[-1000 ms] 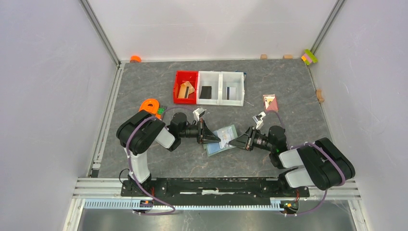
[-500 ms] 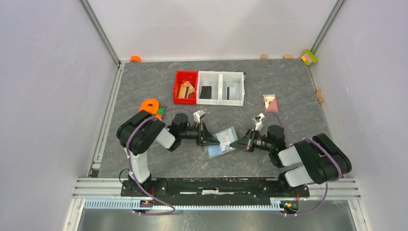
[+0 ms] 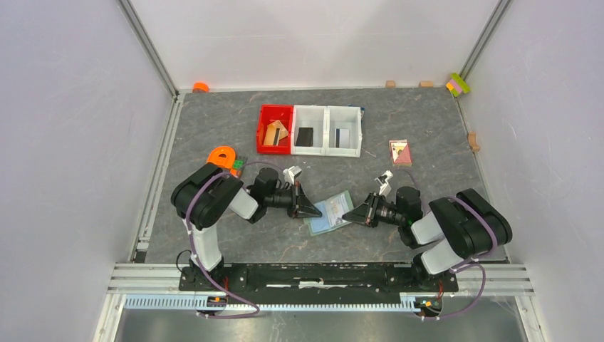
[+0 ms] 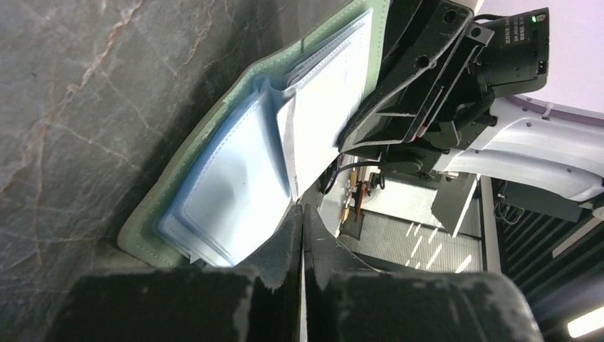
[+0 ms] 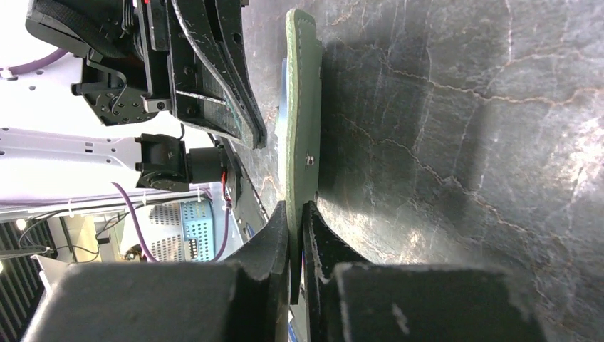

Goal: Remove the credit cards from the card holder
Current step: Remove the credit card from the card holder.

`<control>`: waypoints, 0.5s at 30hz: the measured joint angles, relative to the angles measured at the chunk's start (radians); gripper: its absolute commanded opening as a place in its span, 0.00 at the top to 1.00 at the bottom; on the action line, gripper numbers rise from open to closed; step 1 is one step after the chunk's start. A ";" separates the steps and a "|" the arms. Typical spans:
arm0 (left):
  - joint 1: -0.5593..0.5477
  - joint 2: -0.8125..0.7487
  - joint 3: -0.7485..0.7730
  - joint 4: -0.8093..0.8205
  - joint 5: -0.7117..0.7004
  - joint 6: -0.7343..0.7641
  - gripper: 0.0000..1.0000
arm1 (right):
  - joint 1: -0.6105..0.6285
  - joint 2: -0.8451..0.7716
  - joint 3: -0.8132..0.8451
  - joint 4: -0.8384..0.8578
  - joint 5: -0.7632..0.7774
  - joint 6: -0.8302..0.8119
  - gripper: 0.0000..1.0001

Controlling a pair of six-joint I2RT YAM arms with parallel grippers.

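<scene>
The card holder (image 3: 335, 215) is held open just above the table between my two arms, sage-green outside with pale pockets inside. My right gripper (image 3: 347, 214) (image 5: 295, 206) is shut on the edge of its green cover (image 5: 299, 107). My left gripper (image 3: 318, 211) (image 4: 300, 208) is at the holder's left side, jaws pressed together. A pale credit card (image 4: 317, 121) sticks out of the blue-white pockets (image 4: 228, 192). Its lower corner runs down into my left jaws, and a thin white edge shows between them. The holder's green rim (image 4: 153, 214) is clear of the table.
At the back stand a red bin (image 3: 265, 135) holding a tan-gold card and two white bins (image 3: 326, 130), each with a card. A pink square item (image 3: 400, 152) lies at the right. An orange object (image 3: 222, 156) sits by the left arm. Small blocks (image 3: 459, 84) rest in the far right corner.
My right gripper has closed onto the holder's cover edge. The left gripper has drawn back a little to the left, and the holder has shifted slightly toward the near edge.
</scene>
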 measured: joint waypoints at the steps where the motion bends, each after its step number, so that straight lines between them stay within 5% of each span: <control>1: -0.003 0.000 0.000 -0.011 -0.006 0.007 0.81 | 0.000 0.009 -0.004 0.010 0.000 0.002 0.93; 5: -0.029 0.000 0.001 -0.049 -0.043 0.035 0.68 | 0.000 0.048 -0.026 0.074 -0.001 0.019 0.95; 15: -0.062 0.005 0.023 -0.085 -0.101 0.052 0.64 | 0.000 0.135 -0.063 0.239 -0.002 0.089 0.96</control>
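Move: The white card sticking out of the card holder's pocket is what the left fingers go for: some 4 cm to that hand's right, 2 cm ahead and roughly 1 cm lower. The holder's blue pocket is about 1 cm ahead, 1 cm to the right and 2 cm below the left fingertips. From the right hand, already gripping the holder's right-hand side, the holder's middle is about 4 cm left and 1 cm ahead; the card is some 2 cm left and 2 cm ahead, nearly level. With the right fingers still pinching the holder's side and drawing it back about 1 cm, the shut left fingers open to about a third at the card's projecting edge. The left hand meanwhile sinks nearly 2 cm and edges about 1 cm to the right, towards the card, one finger coming down against the blue pocket. ##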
